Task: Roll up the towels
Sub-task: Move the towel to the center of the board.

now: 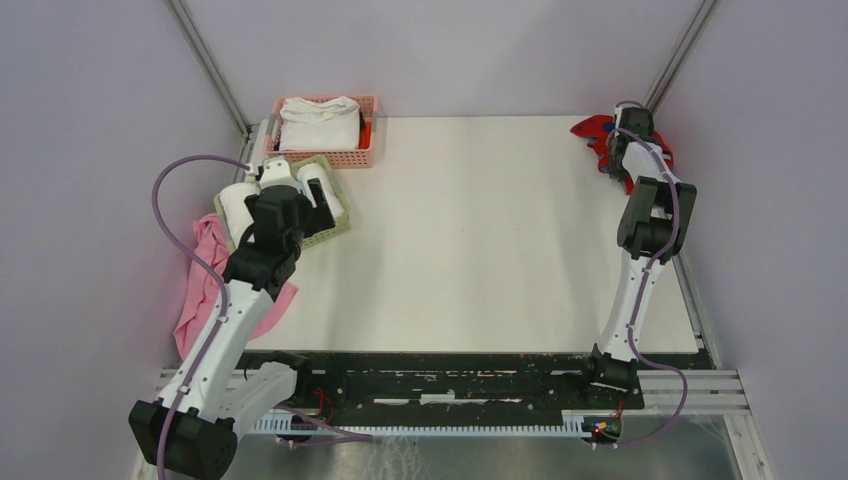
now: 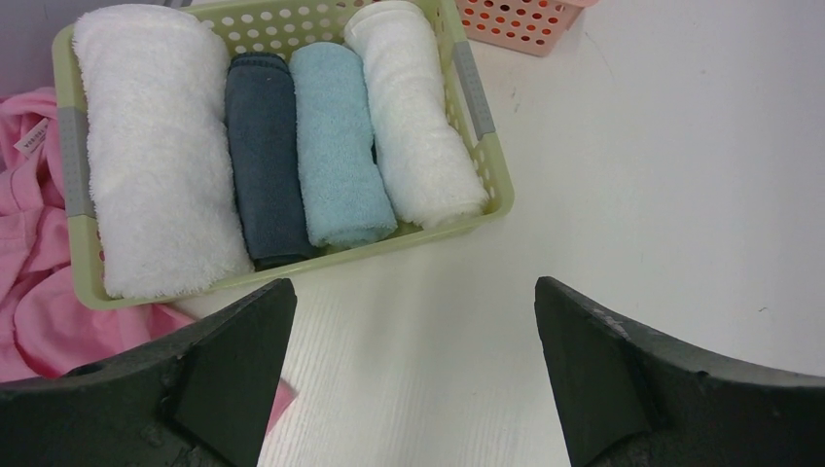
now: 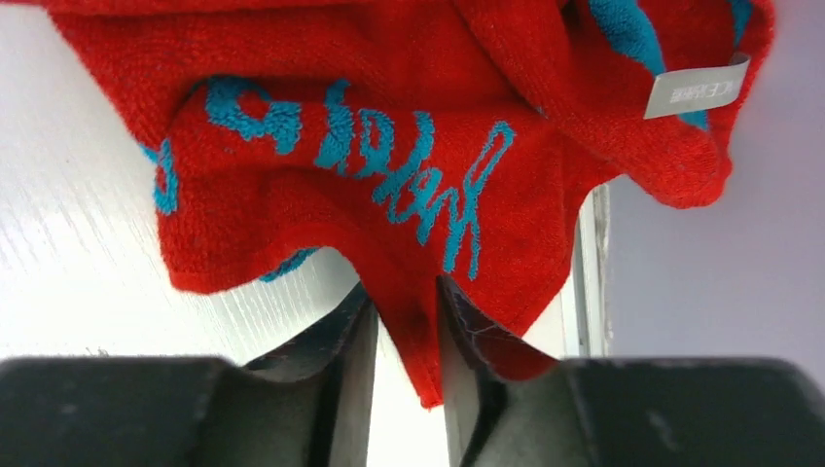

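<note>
My right gripper (image 3: 406, 302) is closing on an edge of the red towel (image 3: 389, 146) with teal-blue marks, at the table's far right corner (image 1: 600, 135). My left gripper (image 2: 413, 321) is open and empty, just in front of a green basket (image 2: 482, 117). In the basket lie rolled towels: a large white one (image 2: 156, 146), a dark one (image 2: 263, 146), a light blue one (image 2: 336, 141) and another white one (image 2: 418, 117). A folded white towel (image 1: 320, 122) lies in the pink basket (image 1: 365, 155) at the back left.
A plain pink cloth (image 1: 205, 280) hangs over the table's left edge, also in the left wrist view (image 2: 29, 272). The table's right edge (image 3: 584, 282) and the wall are close behind the red towel.
</note>
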`<action>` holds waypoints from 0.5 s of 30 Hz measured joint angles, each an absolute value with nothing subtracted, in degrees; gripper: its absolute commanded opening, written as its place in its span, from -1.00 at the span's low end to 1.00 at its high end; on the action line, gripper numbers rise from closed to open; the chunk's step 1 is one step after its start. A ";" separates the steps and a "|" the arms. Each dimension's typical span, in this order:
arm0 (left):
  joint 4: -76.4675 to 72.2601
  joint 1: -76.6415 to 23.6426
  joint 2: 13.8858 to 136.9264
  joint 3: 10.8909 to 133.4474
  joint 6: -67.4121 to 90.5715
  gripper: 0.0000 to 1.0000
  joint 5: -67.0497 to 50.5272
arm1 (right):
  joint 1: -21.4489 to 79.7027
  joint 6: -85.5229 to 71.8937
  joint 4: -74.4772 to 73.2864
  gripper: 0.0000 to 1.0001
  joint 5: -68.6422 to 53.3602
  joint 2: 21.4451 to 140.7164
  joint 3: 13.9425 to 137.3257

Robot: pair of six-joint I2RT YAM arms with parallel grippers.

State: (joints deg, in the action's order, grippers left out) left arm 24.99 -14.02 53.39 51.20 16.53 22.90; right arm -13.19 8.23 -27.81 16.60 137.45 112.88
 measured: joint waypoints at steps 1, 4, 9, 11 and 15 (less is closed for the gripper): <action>24.95 -14.02 53.47 51.18 16.53 0.99 22.79 | -13.39 8.58 -28.34 -0.59 16.40 137.93 113.82; 24.60 -14.02 53.52 51.13 16.51 0.99 21.85 | -13.67 8.62 -30.04 -0.96 14.79 138.61 115.18; 23.24 -14.02 53.23 50.68 16.36 1.00 18.63 | -12.43 5.85 -32.38 -0.99 13.76 136.03 112.01; 22.74 -14.02 52.53 50.11 16.27 1.00 16.75 | -10.26 4.01 -34.24 -0.99 14.02 132.53 107.79; 22.13 -14.37 50.48 49.30 15.99 1.00 13.26 | -1.37 -1.45 -38.22 -0.99 14.06 124.55 102.83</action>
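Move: The near corner of the red towel is right between the right gripper's half-closed fingertips. The towel's middle lies about 8 cm straight ahead at the same height, the side rail roughly 8 cm to the right and level with the hand. The board's middle, where the towel is to go, is some 48 cm to the left and 15 cm back. From the left gripper the towel is about 31 cm ahead, 87 cm to the right and 20 cm below. Shut the right fingers on the red towel's near corner and pinch it. Then drag it left towards the middle of the board, about 13 cm and gathering speed, easing back some 4 cm and rising about 3 cm late on, the wrist rolling only slightly. Meanwhile swing the empty, open left gripper some 3 cm right, turning clockwise by roughly 10 degrees. ##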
